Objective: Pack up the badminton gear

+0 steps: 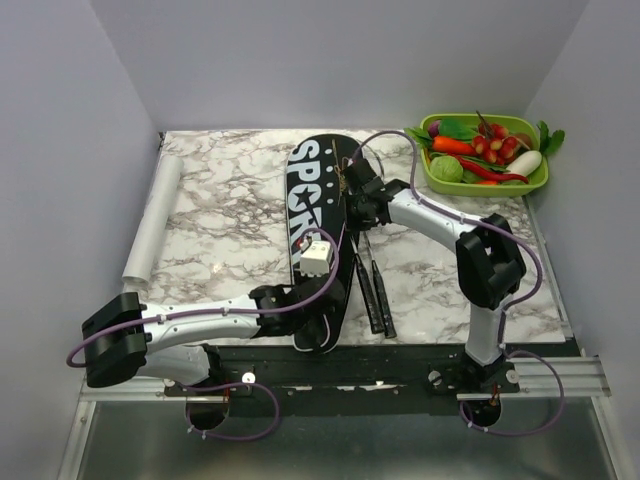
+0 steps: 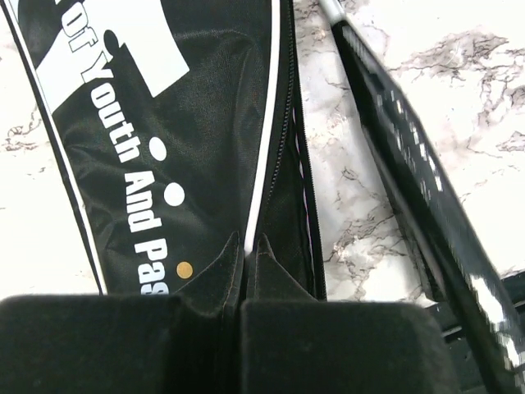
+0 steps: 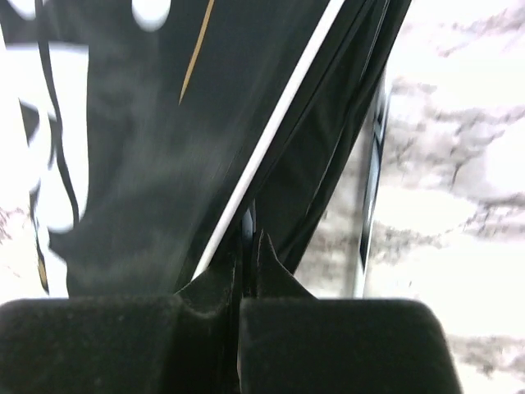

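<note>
The long black cover (image 1: 312,205) lettered "SPORT" in white lies lengthwise on the marble table. My left gripper (image 1: 324,316) is shut on its near end; in the left wrist view the gripper (image 2: 246,243) pinches the white-piped edge of the cover (image 2: 164,123) beside the zip. My right gripper (image 1: 352,196) is shut on the right edge further back, where the gripper (image 3: 248,238) clamps the zip's pull tab beside the piped seam of the cover (image 3: 148,148). Two black racket handles (image 1: 377,290) lie just right of the cover; a handle (image 2: 426,197) and a shaft (image 3: 369,189) show in the wrist views. The racket heads are hidden.
A green tray (image 1: 492,189) of toy vegetables stands at the back right corner. A white roll (image 1: 155,222) lies along the table's left edge. Grey walls close in the left, back and right sides. A black rail (image 1: 400,360) runs along the near edge.
</note>
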You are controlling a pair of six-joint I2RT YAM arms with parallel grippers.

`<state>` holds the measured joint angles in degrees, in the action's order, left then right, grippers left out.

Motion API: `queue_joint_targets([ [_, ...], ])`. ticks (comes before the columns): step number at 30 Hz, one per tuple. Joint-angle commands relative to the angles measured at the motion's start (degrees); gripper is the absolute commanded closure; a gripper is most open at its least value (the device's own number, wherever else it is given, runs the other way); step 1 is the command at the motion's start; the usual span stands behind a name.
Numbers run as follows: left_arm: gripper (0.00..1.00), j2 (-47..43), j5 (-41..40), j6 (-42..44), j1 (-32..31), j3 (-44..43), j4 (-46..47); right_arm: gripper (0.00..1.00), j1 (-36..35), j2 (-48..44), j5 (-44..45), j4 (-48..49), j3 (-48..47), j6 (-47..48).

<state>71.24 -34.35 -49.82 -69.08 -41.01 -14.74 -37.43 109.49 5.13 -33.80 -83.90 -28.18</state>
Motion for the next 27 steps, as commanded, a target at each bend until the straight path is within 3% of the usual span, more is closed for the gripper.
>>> queue_joint_targets([
  [1,1.00,-1.6,-1.8,-4.1,-2.4,0.8,-0.3,0.99,3.1,4.0,-2.0,8.7,-4.7,-0.2],
  [11,1.00,1.1,0.1,-4.0,-3.7,-0.9,2.4,0.98,4.0,11.1,-7.1,12.3,-9.4,-1.3],
  [12,1.00,1.4,0.1,-4.0,-3.7,-1.3,2.4,0.91,4.0,10.5,-7.6,12.4,-9.2,-1.2],
  [13,1.00,1.8,-0.2,-3.6,-3.8,-1.5,2.3,0.74,4.0,10.0,-7.7,12.4,-8.8,-1.3],
  [16,1.00,3.7,-1.1,-2.7,-3.7,-2.7,1.7,0.52,4.0,6.5,-8.5,12.3,-6.1,-0.5],
  [23,1.00,5.1,-3.1,-1.7,-3.5,-2.7,2.2,0.39,4.4,-7.8,-2.8,5.4,4.4,4.1],
  [27,1.00,5.1,-3.8,-1.9,-3.4,-2.2,2.1,0.39,4.3,-18.5,-8.3,3.4,14.8,5.9],
])
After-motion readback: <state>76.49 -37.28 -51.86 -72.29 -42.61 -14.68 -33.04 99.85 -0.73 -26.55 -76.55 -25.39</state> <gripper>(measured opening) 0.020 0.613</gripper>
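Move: The right gripper holds the first racket's shaft at the bag's open side; the opening it feeds into lies about 3 cm ahead, 2 cm left and 3 cm below. From this hand the second racket's grip lies some 15 cm back and 6 cm right, about 5 cm lower. The left gripper pinches the bag's white-piped edge; from it the opening lies roughly 18 cm ahead and 1 cm right, about 3 cm below, and the first racket's grip 3 cm ahead, 6 cm right. Push the right gripper about 3 cm forward, 2 cm left and 3 cm down to lay the shaft into the bag's open side, then open the fingers to rather more than half and let go. Lift clear by some 7 cm, easing back and right. Keep the left fingers shut on the bag edge, letting them sink and drift right about 1 cm each near the end. ##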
